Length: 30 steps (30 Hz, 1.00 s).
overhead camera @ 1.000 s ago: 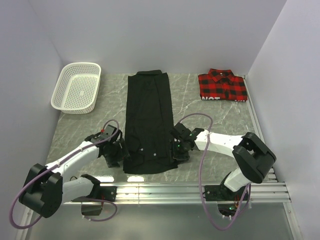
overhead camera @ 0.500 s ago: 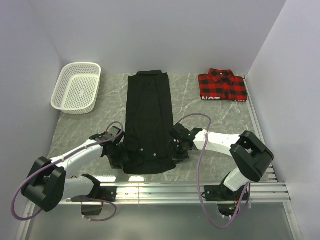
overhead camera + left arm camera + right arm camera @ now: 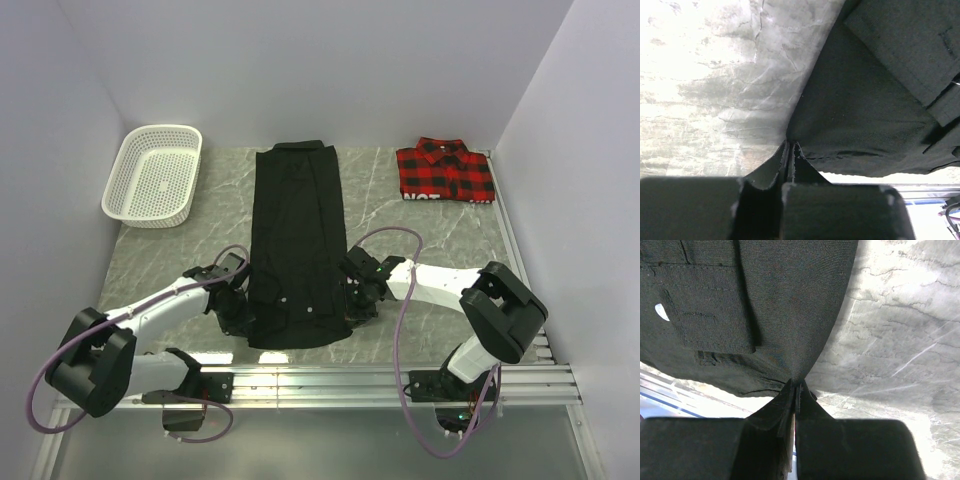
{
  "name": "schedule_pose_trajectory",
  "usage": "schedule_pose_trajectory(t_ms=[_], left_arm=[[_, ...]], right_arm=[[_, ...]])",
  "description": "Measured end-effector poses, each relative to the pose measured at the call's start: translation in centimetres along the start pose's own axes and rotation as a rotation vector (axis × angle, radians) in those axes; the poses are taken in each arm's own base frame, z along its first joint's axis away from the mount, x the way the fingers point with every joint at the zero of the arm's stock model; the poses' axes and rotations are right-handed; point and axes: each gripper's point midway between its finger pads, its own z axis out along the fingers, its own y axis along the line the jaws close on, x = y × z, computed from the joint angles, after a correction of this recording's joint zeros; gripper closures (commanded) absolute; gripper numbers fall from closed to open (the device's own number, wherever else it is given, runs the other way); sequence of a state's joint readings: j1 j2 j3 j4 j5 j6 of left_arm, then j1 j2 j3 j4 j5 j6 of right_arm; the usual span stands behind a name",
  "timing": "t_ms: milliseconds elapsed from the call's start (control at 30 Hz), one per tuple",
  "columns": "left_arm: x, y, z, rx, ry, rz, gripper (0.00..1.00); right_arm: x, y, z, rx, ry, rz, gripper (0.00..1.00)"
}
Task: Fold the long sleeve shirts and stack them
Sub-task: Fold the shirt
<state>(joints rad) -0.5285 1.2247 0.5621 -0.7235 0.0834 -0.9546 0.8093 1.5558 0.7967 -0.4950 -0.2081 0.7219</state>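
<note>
The black long sleeve shirt [image 3: 298, 240] lies lengthwise down the middle of the marble table [image 3: 420, 235], sleeves folded in, collar at the far end. My left gripper [image 3: 243, 308] is shut on its left edge near the hem; in the left wrist view the gripper [image 3: 790, 145] pinches the black fabric [image 3: 865, 125]. My right gripper [image 3: 352, 305] is shut on the right edge near the hem; its wrist view shows the gripper [image 3: 797, 385] clamped on the cloth [image 3: 785, 310]. The red-and-black plaid shirt [image 3: 445, 170] lies folded at the far right corner.
A white mesh basket [image 3: 155, 175] sits at the far left corner. A metal rail [image 3: 400, 380] runs along the near edge, and another borders the right side. Walls close in the left, back and right.
Both grippers closed on the black shirt's side edges near the hem. The left arm shifted slightly toward the table's near edge; the right arm barely moved.
</note>
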Motion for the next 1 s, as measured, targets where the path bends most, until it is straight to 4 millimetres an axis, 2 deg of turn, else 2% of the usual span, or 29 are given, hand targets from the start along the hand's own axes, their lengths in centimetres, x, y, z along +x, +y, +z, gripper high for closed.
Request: schedule_pose_trajectory(t_ms=[167, 333, 500, 733, 867, 1000], left_arm=[[0.2, -0.6, -0.4, 0.034, 0.0, 0.006, 0.99], [0.4, -1.4, -1.8, 0.095, -0.008, 0.019, 0.99], [1.7, -2.6, -3.5, 0.172, 0.019, 0.064, 1.0], [3.1, -2.5, -5.5, 0.221, 0.028, 0.087, 1.0], [1.6, -3.8, -7.0, 0.239, -0.037, 0.081, 1.0], [-1.1, -5.7, -7.6, 0.243, -0.127, 0.067, 0.99]], right_arm=[[-0.2, 0.2, -0.6, -0.011, -0.02, -0.007, 1.0], [-0.1, 0.8, -1.8, -0.04, -0.044, -0.04, 1.0], [1.4, 1.7, -3.0, -0.063, -0.036, -0.109, 1.0], [3.1, 1.9, -4.7, -0.075, -0.027, -0.157, 1.0], [2.4, 1.5, -5.6, -0.029, -0.057, -0.157, 1.0], [-0.2, 2.4, -6.8, -0.023, -0.132, -0.156, 1.0]])
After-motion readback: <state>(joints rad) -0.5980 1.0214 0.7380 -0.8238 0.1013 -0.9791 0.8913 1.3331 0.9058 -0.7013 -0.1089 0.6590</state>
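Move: Both grippers already pinch the black shirt's near hem by its corners. The collar end, where the hem may go, lies about 45 cm ahead and 10 cm right of the left gripper, some 43 cm ahead and 13 cm left of the right one. From the left, the nearer cuff is 8 cm ahead and 8 cm right; from the right, the other cuff is 4 cm ahead and 10 cm left. The red checked shirt is 39 cm ahead and 27 cm right of the right gripper. Keep both grippers shut on the hem corners and lift them together, the left about 9 cm and the right 7 cm. Draw both back some 3 cm as they rise, then swing forward again while still lifting; ease the left one rightward towards the right gripper and tilt both sets of fingertips a little forward. ##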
